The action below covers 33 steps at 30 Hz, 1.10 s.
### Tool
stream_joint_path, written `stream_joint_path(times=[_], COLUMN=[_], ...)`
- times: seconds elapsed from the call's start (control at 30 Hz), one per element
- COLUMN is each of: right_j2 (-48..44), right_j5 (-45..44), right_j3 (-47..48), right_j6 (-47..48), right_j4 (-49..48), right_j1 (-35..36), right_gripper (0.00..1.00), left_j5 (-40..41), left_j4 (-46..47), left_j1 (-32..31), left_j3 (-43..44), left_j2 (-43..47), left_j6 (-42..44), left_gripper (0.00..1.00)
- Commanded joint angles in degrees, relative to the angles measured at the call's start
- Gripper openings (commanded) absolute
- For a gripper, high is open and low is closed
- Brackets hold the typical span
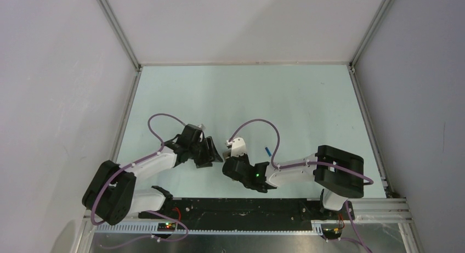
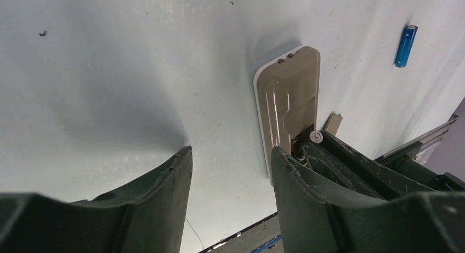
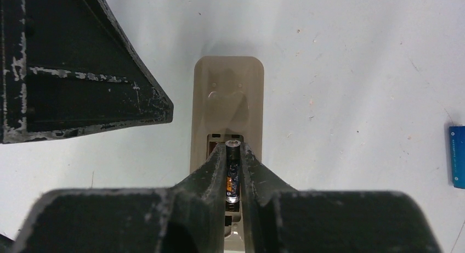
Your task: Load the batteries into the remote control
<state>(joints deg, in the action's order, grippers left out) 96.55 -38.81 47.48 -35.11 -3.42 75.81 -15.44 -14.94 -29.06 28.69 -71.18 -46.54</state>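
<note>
The remote control lies face down on the table, its beige-grey back up and its battery bay open at the near end. My right gripper is shut on the dark battery and holds it lengthwise over the open bay. The blue battery lies loose on the table to the right of the remote. My left gripper is open just left of the remote, with nothing between its fingers. Its right fingertip is at the remote's edge.
A small flat beige-grey cover piece lies close to the remote's right side. The black rail runs along the table's near edge. Metal frame posts and grey walls enclose the table.
</note>
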Motion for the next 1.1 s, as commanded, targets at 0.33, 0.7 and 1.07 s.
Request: stream_joint_path(times=[0.33, 0.7, 1.07], right_j2=[-1.27, -6.56, -11.20], right_j5=[-2.57, -2.75, 10.90], right_j3=[-0.64, -0.64, -0.45], right_j6=[2.89, 2.57, -0.20], right_j4=[0.23, 1.60, 2.30], right_j1=[2.41, 3.01, -3.66], right_gripper=[0.25, 0.41, 0.45], left_j5=[-0.02, 0.00, -0.67], left_j4=[0.89, 0.89, 0.95], left_j1=[0.58, 0.67, 0.64], left_j3=[-0.79, -0.72, 0.63], left_j2=[1.12, 1.12, 0.62], left_j6=[-0.15, -0.13, 0.43], left_gripper=[0.59, 0.60, 0.63])
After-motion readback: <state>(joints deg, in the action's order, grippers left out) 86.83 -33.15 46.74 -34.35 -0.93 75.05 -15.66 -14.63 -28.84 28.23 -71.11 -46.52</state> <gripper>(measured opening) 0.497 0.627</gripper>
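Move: Just below the right fingertips, roughly 1 cm lower and 1 cm back, the black battery stands tilted in the remote control's right-hand slot; the middle of the remote is also about 1 cm back and 2 cm below. The slim brown cover lies some 3 cm back and 4 cm to the right, the blue battery about 4 cm ahead and 16 cm to the right. From the left hand, the black battery is roughly 6 cm to the right and 2 cm back. Easing back about 1.5 cm along the remote while staying low, the right hand loosens its nearly shut fingers on the black battery, then opens them to about half and rises straight up nearly 5 cm, clear of the battery and the remote. The wrist turns some 5 to 10 degrees on the way. ##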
